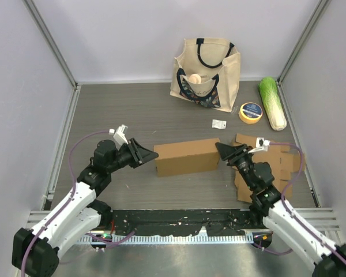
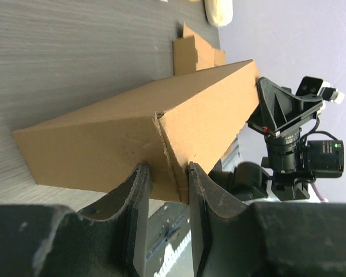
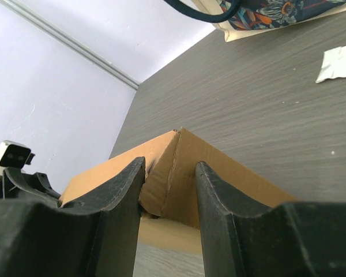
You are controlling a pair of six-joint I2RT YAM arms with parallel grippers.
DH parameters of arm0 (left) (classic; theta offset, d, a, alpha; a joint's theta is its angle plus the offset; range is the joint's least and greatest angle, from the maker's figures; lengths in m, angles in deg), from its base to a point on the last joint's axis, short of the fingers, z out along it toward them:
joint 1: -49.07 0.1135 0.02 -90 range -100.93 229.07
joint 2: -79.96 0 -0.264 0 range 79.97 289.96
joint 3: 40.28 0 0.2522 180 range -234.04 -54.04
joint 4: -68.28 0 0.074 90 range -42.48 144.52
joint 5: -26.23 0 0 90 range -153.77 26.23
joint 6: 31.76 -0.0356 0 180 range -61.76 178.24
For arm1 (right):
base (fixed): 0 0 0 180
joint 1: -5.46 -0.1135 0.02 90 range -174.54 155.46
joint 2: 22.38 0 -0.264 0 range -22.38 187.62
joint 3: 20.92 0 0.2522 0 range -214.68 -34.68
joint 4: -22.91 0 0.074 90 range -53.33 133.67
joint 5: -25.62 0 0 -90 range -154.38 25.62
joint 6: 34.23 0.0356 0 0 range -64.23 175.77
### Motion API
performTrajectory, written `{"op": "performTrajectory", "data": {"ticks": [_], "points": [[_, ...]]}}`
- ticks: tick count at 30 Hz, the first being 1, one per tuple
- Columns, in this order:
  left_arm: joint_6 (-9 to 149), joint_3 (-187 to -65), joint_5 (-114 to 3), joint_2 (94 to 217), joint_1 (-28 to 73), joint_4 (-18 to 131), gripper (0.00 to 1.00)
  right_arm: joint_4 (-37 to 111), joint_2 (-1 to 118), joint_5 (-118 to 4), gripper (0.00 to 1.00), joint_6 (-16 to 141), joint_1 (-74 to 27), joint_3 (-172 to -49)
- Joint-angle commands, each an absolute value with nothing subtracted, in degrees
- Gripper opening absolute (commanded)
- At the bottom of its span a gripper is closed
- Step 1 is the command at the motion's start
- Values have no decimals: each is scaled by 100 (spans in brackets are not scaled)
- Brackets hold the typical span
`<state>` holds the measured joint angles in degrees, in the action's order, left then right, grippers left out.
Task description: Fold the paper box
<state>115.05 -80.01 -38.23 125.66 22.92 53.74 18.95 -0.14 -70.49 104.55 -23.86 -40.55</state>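
A long brown paper box (image 1: 187, 157) is held up over the middle of the table. My left gripper (image 1: 151, 154) is at its left end. In the left wrist view the jaws (image 2: 168, 168) are shut on that end's corner (image 2: 132, 133), one finger on each side of the creased edge. My right gripper (image 1: 220, 149) is at the box's right end. In the right wrist view its jaws (image 3: 170, 164) pinch the folded end flaps (image 3: 179, 173), which fill the gap between the fingers. The right gripper also shows in the left wrist view (image 2: 288, 115), beyond the box.
A stack of flat cardboard blanks (image 1: 277, 167) lies under the right arm. At the back stand a canvas tote bag (image 1: 206, 72), a yellow tape roll (image 1: 251, 112) and a napa cabbage (image 1: 273, 103). A small white packet (image 1: 219, 123) lies behind the box.
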Motion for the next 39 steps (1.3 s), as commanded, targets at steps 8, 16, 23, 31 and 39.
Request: {"op": "performTrajectory", "data": {"ticks": [8, 16, 23, 31, 39], "points": [[10931, -8680, -3530, 14147, 3632, 5627, 7, -2018, 5387, -4373, 27, 9682, -2899, -5153], [10086, -9193, -4240, 14142, 4046, 4214, 7, -2338, 6999, -4451, 27, 9673, -3241, -5798], [10646, -8436, -5366, 11893, 4063, 2447, 65, -1336, 6193, -4969, 30, 10050, -3681, -4874], [10359, -9920, -5612, 11010, 4063, 1120, 100, 2767, 4092, -5312, 72, 9085, -3655, -5593], [10437, -9807, -6015, 12705, 4089, 1584, 100, 2878, 5099, -5084, 86, 9031, -3541, -6877]]}}
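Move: I still hold the box between both hands by its ends, back side raised. Its middle is roughly 12 cm right of my left hand, 2 ahead and 7 lower; from my right hand it is 13 cm left, 1 back and 7 lower. Bare table for it lies about 3 cm left and 7 ahead of my left hand. From my right hand, the white packet is 17 cm ahead and 3 right, and the cardboard sheet 22 right, 3 back. Still gripping both ends, my hands sweep the box forward about 12 cm and leftward, then reverse and draw back about as far, still going left. My left hand opens wide and lifts off, turned some 30 degrees counter-clockwise; my right sinks 12 cm as it turns the same way and tips down, then opens, comes free and rises a little. ##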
